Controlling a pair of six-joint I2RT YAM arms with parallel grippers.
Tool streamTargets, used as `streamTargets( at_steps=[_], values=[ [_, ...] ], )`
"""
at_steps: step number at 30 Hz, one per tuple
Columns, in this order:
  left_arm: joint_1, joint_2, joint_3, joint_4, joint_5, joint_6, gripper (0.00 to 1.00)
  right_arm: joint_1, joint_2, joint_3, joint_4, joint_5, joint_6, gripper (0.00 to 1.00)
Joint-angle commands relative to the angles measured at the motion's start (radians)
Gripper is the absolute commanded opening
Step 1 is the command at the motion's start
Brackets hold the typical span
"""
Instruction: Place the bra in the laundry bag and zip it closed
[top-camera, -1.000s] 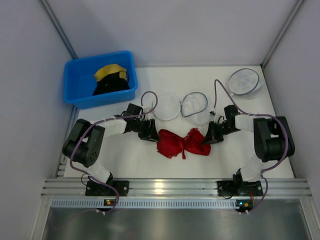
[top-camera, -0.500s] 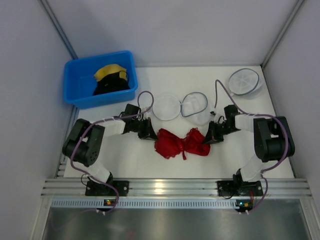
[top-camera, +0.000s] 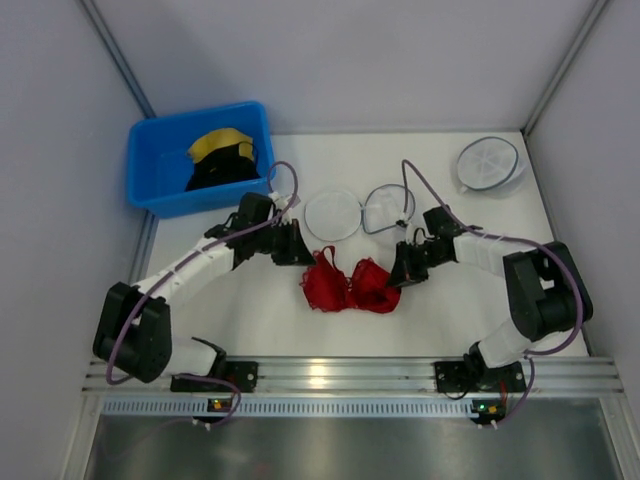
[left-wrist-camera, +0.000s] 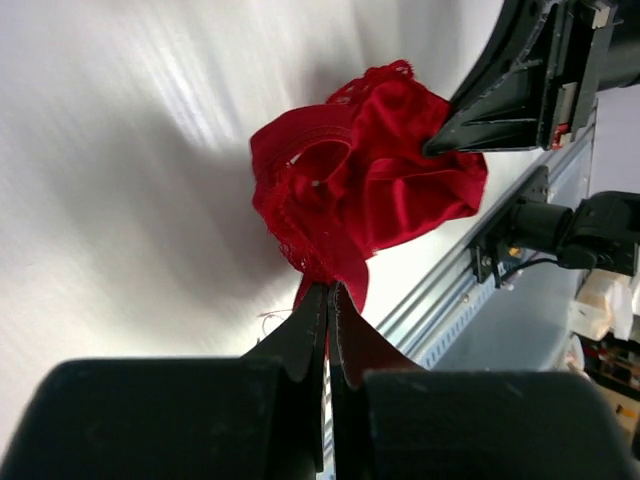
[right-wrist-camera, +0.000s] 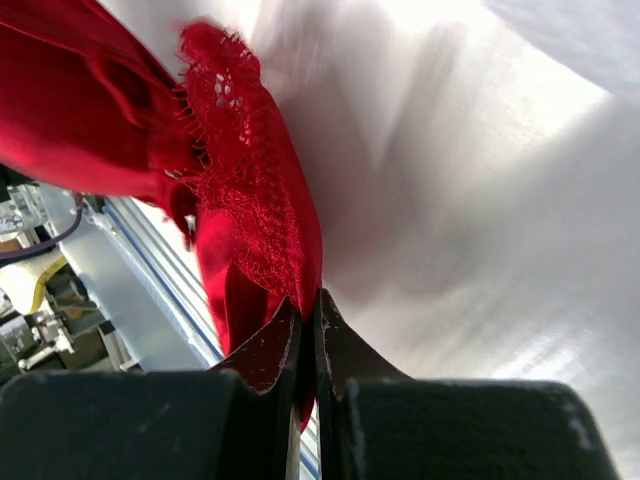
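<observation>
The red lacy bra hangs bunched between my two grippers, just in front of the laundry bag. My left gripper is shut on its left end, and my right gripper is shut on its right end. In the left wrist view the jaws pinch a fold of the bra. In the right wrist view the gripper clamps the lace edge of the bra. The laundry bag lies open behind the bra as two round mesh halves, the left half and the right half.
A blue bin at the back left holds a yellow garment and a black garment. Another round white mesh bag sits at the back right. The metal rail runs along the near edge.
My left gripper has shut on the bra's left end. It has also risen, and my right gripper has moved closer to it, so the bra is now bunched narrower.
</observation>
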Motion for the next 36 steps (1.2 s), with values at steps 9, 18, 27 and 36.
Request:
streamTargets(
  at_steps=[9,18,27,36],
  values=[
    [-0.228,0.155,0.127,0.264,0.033,-0.197,0.00,0.085,0.073,0.085,0.099,-0.025,0.072,0.00],
    [-0.368,0.396,0.168,0.479,-0.021,-0.301,0.00,0.081,0.082,0.074,0.104,-0.057,0.072,0.00],
    [-0.343,0.391,0.179,0.494,-0.047,-0.248,0.04,0.039,0.045,0.146,-0.094,0.034,-0.092,0.65],
    [-0.336,0.218,0.191,0.294,-0.035,-0.122,0.40,-0.020,-0.015,0.214,-0.269,0.105,-0.244,0.68]
  ],
)
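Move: Some 16 cm to the right of the left hand, 4 cm back and 10 cm below lies the bra's right cup, over which the raised left end is to go. The left hand already holds that end. The laundry bag's lid is about 13 cm ahead of it and 6 cm right, its open mouth 15 cm ahead and 19 cm right, both 11 cm below. The right hand still pinches the right end, with that cup about 4 cm to its left, 1 cm back and 1 cm below. Carrying its end of the bra about 15 cm to the right in a low arc, the left hand drifts back a little, lowers it over the right cup, then half opens its fingers and rises 4–5 cm. The right hand keeps its pinch while shifting nearly 3 cm left to meet it, holds there, opens wide and draws back right and slightly forward, clear of the cloth. ##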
